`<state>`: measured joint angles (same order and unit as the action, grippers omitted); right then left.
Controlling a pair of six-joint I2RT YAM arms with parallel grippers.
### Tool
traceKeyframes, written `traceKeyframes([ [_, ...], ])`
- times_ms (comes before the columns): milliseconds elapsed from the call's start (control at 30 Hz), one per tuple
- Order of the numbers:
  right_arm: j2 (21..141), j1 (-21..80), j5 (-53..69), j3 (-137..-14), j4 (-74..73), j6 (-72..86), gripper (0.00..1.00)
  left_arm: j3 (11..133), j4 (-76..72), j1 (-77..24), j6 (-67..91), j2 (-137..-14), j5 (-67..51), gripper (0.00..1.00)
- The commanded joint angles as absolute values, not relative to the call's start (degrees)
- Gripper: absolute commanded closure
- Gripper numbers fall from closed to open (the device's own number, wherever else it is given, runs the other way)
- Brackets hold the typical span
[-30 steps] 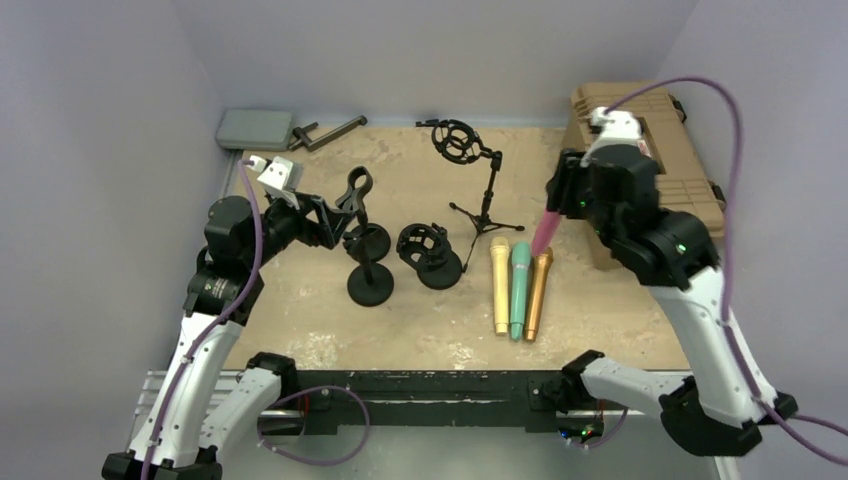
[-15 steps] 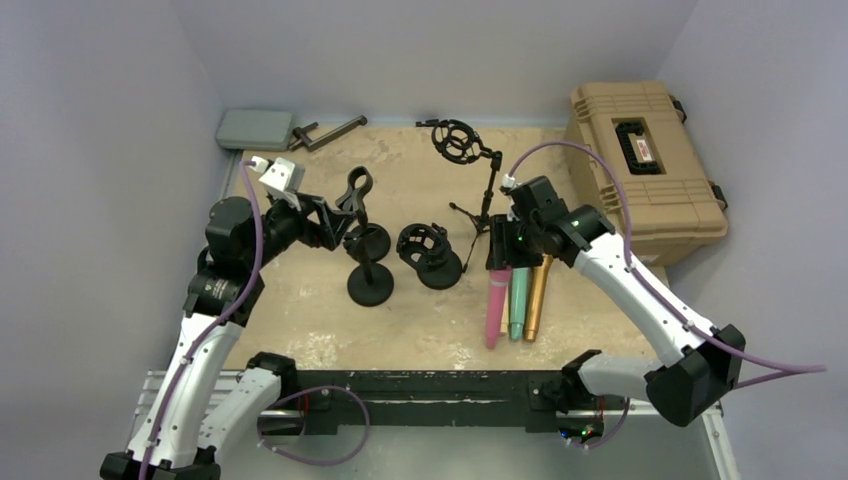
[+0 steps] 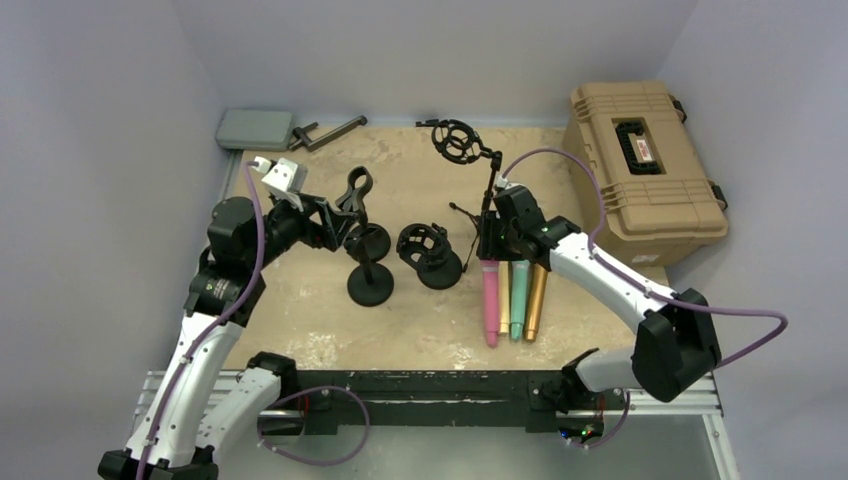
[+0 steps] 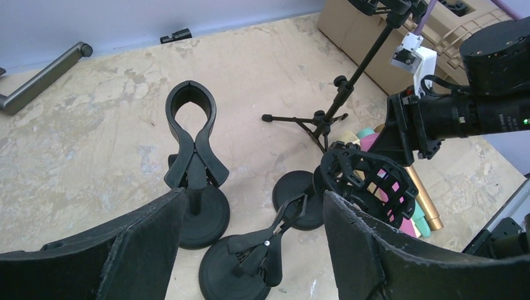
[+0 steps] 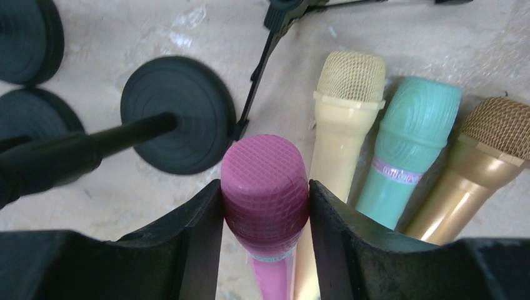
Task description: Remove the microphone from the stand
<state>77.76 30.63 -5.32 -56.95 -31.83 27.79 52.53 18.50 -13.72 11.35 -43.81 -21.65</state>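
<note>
My right gripper point(image 3: 490, 252) is shut on the head of the pink microphone point(image 3: 490, 300), low over the table. The pink microphone's point(image 5: 265, 181) body runs toward the near edge, left of the cream point(image 3: 503, 295), teal point(image 3: 518, 300) and gold point(image 3: 537, 295) microphones lying in a row. My left gripper point(image 3: 333, 220) is open and empty above two black clip stands point(image 4: 190, 134) point(image 4: 275, 231). A shock-mount stand point(image 3: 430, 250) on a round base sits between the arms. The stands in view hold no microphone.
A tripod stand with a shock mount point(image 3: 462, 140) stands just behind my right gripper. A tan hard case point(image 3: 645, 160) is at the back right. A grey box point(image 3: 255, 128) and a metal bar point(image 3: 330, 132) lie at the back left.
My right arm swung from beside the tan case down to the table with the pink microphone, bringing it left of the three lying microphones. My left arm has not moved.
</note>
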Motion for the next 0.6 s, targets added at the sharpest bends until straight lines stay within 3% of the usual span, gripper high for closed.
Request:
traceKeyframes([
  [0, 76.7, 30.8, -11.5, -52.9, -18.1, 30.5, 1.00, 53.1, 17.3, -14.6, 10.4, -43.8, -20.7, 0.22],
  [333, 81.0, 30.7, -16.1, -49.7, -10.7, 32.2, 0.99, 53.1, 17.6, -15.3, 9.9, -44.1, -20.4, 0.22],
  [567, 84.4, 30.7, -15.4, -49.4, -10.4, 31.6, 0.87, 53.1, 17.6, -15.7, 9.8, -44.0, -20.2, 0.22],
])
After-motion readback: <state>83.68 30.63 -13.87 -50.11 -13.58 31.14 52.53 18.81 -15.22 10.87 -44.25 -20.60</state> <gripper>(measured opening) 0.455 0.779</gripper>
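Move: The right hand holds the pink microphone near its head, tail pointing back. The bare strip it is bound for has its middle about 5 cm back and 7 cm below, level sideways; the cream microphone lies 3 cm right of that strip, the teal one 6 cm right of it. The boom tripod's hub stands some 8 cm ahead of the hand and 1 cm left. From the left hand the strip lies roughly 32 cm right, 3 cm back, 26 cm below. The right hand keeps its closed hold on the pink microphone's head end and carries it forward about 4 cm while sinking some 3.5 cm, along the left side of the cream microphone and towards the tripod's hub. The way forward eases off near the end while the sinking goes on, and the wrist tips the fingers up by some 5–10 degrees and turns about as much clockwise, bringing the microphone down beside the row. ##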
